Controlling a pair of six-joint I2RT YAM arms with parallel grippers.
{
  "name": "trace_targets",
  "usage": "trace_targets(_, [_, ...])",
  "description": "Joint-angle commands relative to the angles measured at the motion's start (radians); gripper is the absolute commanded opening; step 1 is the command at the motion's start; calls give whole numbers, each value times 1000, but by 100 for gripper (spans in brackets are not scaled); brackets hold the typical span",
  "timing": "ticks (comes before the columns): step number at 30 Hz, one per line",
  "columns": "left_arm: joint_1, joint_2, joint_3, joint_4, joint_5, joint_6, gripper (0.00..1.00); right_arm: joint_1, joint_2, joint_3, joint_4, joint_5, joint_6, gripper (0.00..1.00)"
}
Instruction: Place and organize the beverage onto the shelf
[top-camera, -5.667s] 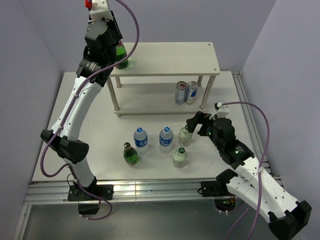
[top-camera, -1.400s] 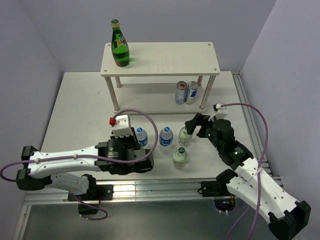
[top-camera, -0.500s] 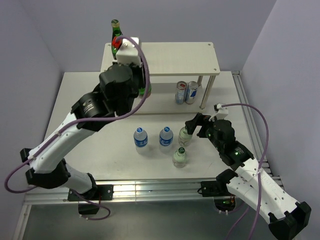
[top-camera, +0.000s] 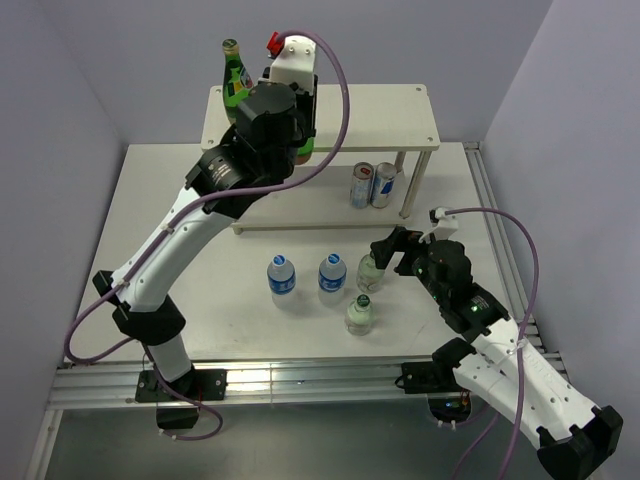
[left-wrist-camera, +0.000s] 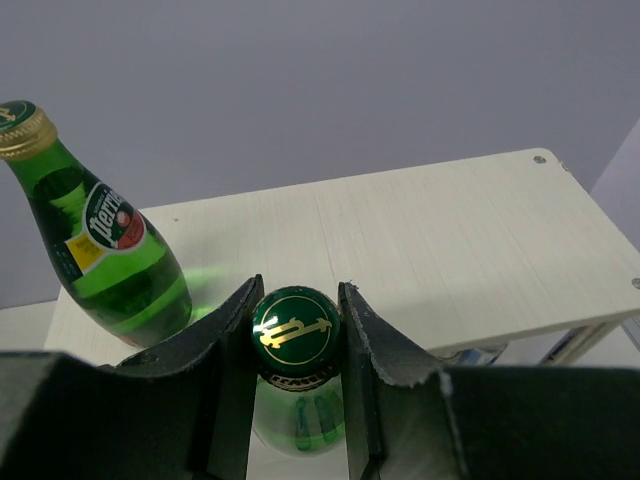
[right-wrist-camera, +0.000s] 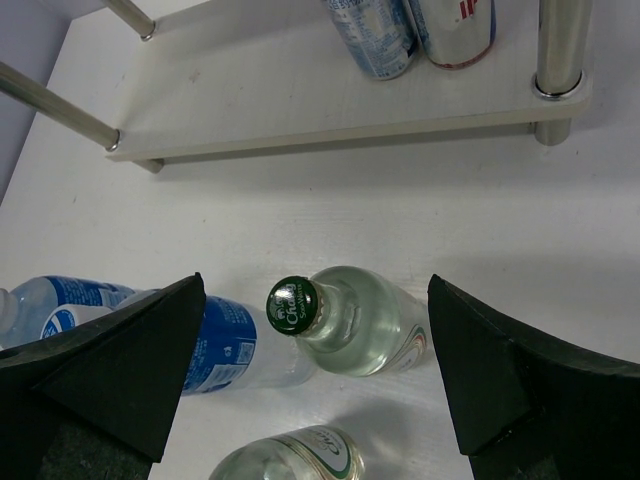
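Note:
The shelf (top-camera: 370, 115) stands at the back of the table. One green bottle (top-camera: 236, 88) stands upright on the left of its top board (left-wrist-camera: 450, 240). My left gripper (left-wrist-camera: 295, 330) is shut on the capped neck of a second green bottle (left-wrist-camera: 297, 425), which hangs at the top board's front edge, right of the first bottle (left-wrist-camera: 110, 250). I cannot tell whether it touches the board. My right gripper (right-wrist-camera: 315, 300) is open, low over the table, its jaws above and short of a clear green-capped bottle (right-wrist-camera: 365, 320) without touching it.
Two cans (top-camera: 373, 184) stand on the shelf's lower board (right-wrist-camera: 300, 90) at the right. On the table stand two blue-labelled water bottles (top-camera: 282, 275) (top-camera: 332, 272) and another clear bottle (top-camera: 359, 313). The left arm (top-camera: 180, 230) arches over the table's left half.
The left arm has lifted a second green bottle off the table and swung it up and right to the top board. The right arm has not moved.

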Motion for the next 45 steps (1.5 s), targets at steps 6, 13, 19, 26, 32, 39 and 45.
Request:
trace_targets(6, [75,-20,48,335,14,83,0,6,-9,-9,38,-9,7,99])
trace_targets(13, [134,43,88,363,36,80,0,6,-14,-10,34,-2,6,99])
trace_targets(19, [163,69,42,447,22,100,0,6,-12,-10,37,-7,9,99])
trace_targets(26, [180,117,51,495,-18,139,1,6,-11,-12,35,-7,9,99])
trace_targets(32, [184,100,-12,552,-47,162,29,6,-6,-10,38,-9,7,99])
trace_targets(39, [192,103,-50,556,-56,188,73,6,-1,-10,38,-9,9,99])
trace_targets(45, [200,94,-91,565,-61,172,79,6,-1,-10,35,-7,9,99])
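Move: The left hand still holds a green bottle at the shelf's front edge; its spot on the top board is about 10 cm ahead and 4 cm left, with the board some 10 cm below the hand. The bottle already standing there is 9 cm ahead and 11 cm left, the cans on the lower board about 8 cm ahead, 18 cm right and well below. From the right hand the spot is roughly 20 cm ahead, 20 cm left and 22 cm higher. Carry the held green bottle with the left gripper about 10 cm forward over the top board and some 4 cm left, alongside the standing bottle, rising a couple of centimetres at first and then easing most of that back down. Turn the hand about 15 degrees counter-clockwise and tip it up a little on the way. With the advance nearly done, open the fingers wide and let go of the bottle. ##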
